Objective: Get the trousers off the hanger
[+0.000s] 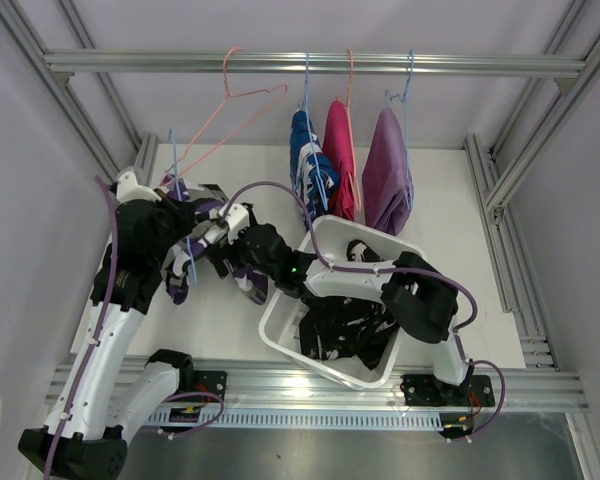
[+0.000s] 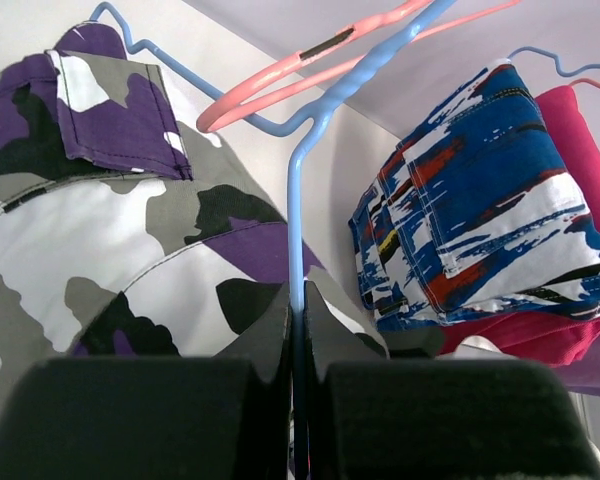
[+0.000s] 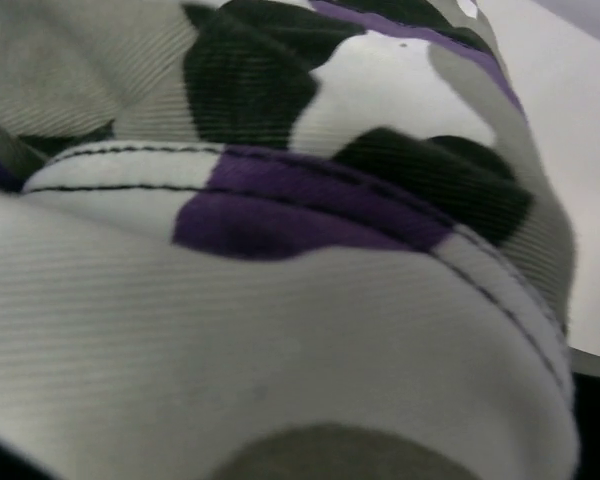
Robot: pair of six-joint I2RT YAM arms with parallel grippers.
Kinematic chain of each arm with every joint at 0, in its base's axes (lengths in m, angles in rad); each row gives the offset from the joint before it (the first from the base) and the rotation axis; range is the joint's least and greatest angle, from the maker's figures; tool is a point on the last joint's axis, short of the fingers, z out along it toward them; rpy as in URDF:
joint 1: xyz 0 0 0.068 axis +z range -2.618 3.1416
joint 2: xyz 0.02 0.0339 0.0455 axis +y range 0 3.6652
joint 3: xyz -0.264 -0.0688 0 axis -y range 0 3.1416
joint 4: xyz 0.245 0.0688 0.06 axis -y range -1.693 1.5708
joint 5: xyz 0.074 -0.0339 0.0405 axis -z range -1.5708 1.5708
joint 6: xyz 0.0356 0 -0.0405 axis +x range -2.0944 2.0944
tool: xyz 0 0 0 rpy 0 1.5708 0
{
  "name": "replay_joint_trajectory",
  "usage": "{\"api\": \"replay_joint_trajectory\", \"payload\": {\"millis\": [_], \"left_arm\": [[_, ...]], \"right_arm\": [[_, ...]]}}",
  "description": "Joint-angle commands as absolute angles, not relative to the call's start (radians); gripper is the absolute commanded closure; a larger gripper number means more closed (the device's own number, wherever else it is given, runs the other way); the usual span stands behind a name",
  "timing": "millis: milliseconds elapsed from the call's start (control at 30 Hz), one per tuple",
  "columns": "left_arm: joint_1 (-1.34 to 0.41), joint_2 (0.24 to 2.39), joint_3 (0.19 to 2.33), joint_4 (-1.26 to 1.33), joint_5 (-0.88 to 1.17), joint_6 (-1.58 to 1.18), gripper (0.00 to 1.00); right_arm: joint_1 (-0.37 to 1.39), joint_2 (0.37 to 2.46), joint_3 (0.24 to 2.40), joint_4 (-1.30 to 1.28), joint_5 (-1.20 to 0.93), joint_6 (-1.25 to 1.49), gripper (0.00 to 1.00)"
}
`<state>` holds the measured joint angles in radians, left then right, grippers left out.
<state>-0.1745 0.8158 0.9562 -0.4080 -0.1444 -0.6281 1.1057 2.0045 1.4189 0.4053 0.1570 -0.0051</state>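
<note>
My left gripper (image 2: 298,300) is shut on the thin wire of a blue hanger (image 2: 295,200) at the left of the table (image 1: 460,250). The purple-white camouflage trousers (image 2: 100,220) hang from it, bunched beside the jaws. My right gripper (image 1: 248,272) is pressed into the same trousers (image 3: 280,250). Their cloth fills the right wrist view and hides the fingers. Three more trousers hang on the rail: blue-white patterned (image 1: 308,155), bright pink (image 1: 338,150) and lilac (image 1: 385,170). Black trousers (image 1: 345,330) lie in the white basket (image 1: 280,312).
An empty pink hanger (image 1: 230,100) hangs on the metal rail (image 1: 130,62), tilted left above my left arm. The white basket stands tilted at the near right, under my right forearm. Aluminium frame posts (image 1: 550,120) stand at both sides.
</note>
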Motion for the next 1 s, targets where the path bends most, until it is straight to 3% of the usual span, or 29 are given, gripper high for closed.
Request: {"api": "replay_joint_trajectory", "payload": {"millis": [0, 367, 600, 700, 733, 800, 833, 867, 967], "left_arm": [[-0.167, 0.792, 0.996, -0.268, -0.100, -0.632, 0.99], [-0.150, 0.767, 1.008, -0.275, -0.061, -0.638, 0.99], [-0.144, 0.738, 1.014, -0.276, -0.040, -0.646, 1.00], [-0.143, 0.735, 1.012, -0.275, -0.041, -0.646, 0.99], [-0.141, 0.736, 1.012, -0.275, -0.040, -0.646, 0.99], [-0.130, 0.745, 1.012, -0.276, -0.038, -0.650, 0.99], [-0.126, 0.747, 1.011, -0.276, -0.029, -0.652, 1.00], [-0.115, 0.749, 1.009, -0.275, -0.023, -0.658, 1.00], [-0.100, 0.756, 1.008, -0.270, -0.009, -0.666, 0.99]], "right_arm": [[1.108, 2.052, 1.477, 0.531, 0.074, 0.046, 0.01], [1.101, 2.152, 1.526, 0.633, 0.049, 0.052, 0.01], [1.091, 2.190, 1.537, 0.761, 0.181, 0.009, 0.01], [1.065, 2.194, 1.534, 0.784, 0.189, 0.044, 0.29], [1.060, 2.184, 1.528, 0.781, 0.181, 0.061, 0.54], [1.054, 2.145, 1.491, 0.785, 0.169, 0.081, 0.76], [1.055, 2.128, 1.477, 0.785, 0.170, 0.081, 0.93], [1.058, 2.111, 1.467, 0.775, 0.178, 0.078, 1.00], [1.063, 2.025, 1.459, 0.677, 0.181, 0.060, 1.00]]}}
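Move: The trousers hang bunched just in front of my open right fingers, their middle about 3 cm ahead, 3 cm to its left and 2 cm above. From that hand the empty pink hanger is some 14 cm ahead and 20 cm up, the blue patterned trousers 15 cm ahead and 20 cm right, the basket's middle 10 cm back, 28 cm right and 10 cm below. From my left hand, the trousers' middle lies about 4 cm ahead, 3 cm right, 10 cm below. I push my wide-open right hand some 4 cm left and slightly down into the hanging trousers, then forward about 3 cm, rolling it close to 10 degrees. There the fingers shut on a fresh fold of cloth while the hand begins drawing back to the right, about 2 cm. My left hand keeps its pinch on the blue hanger, rising about 1.5 cm late on. ##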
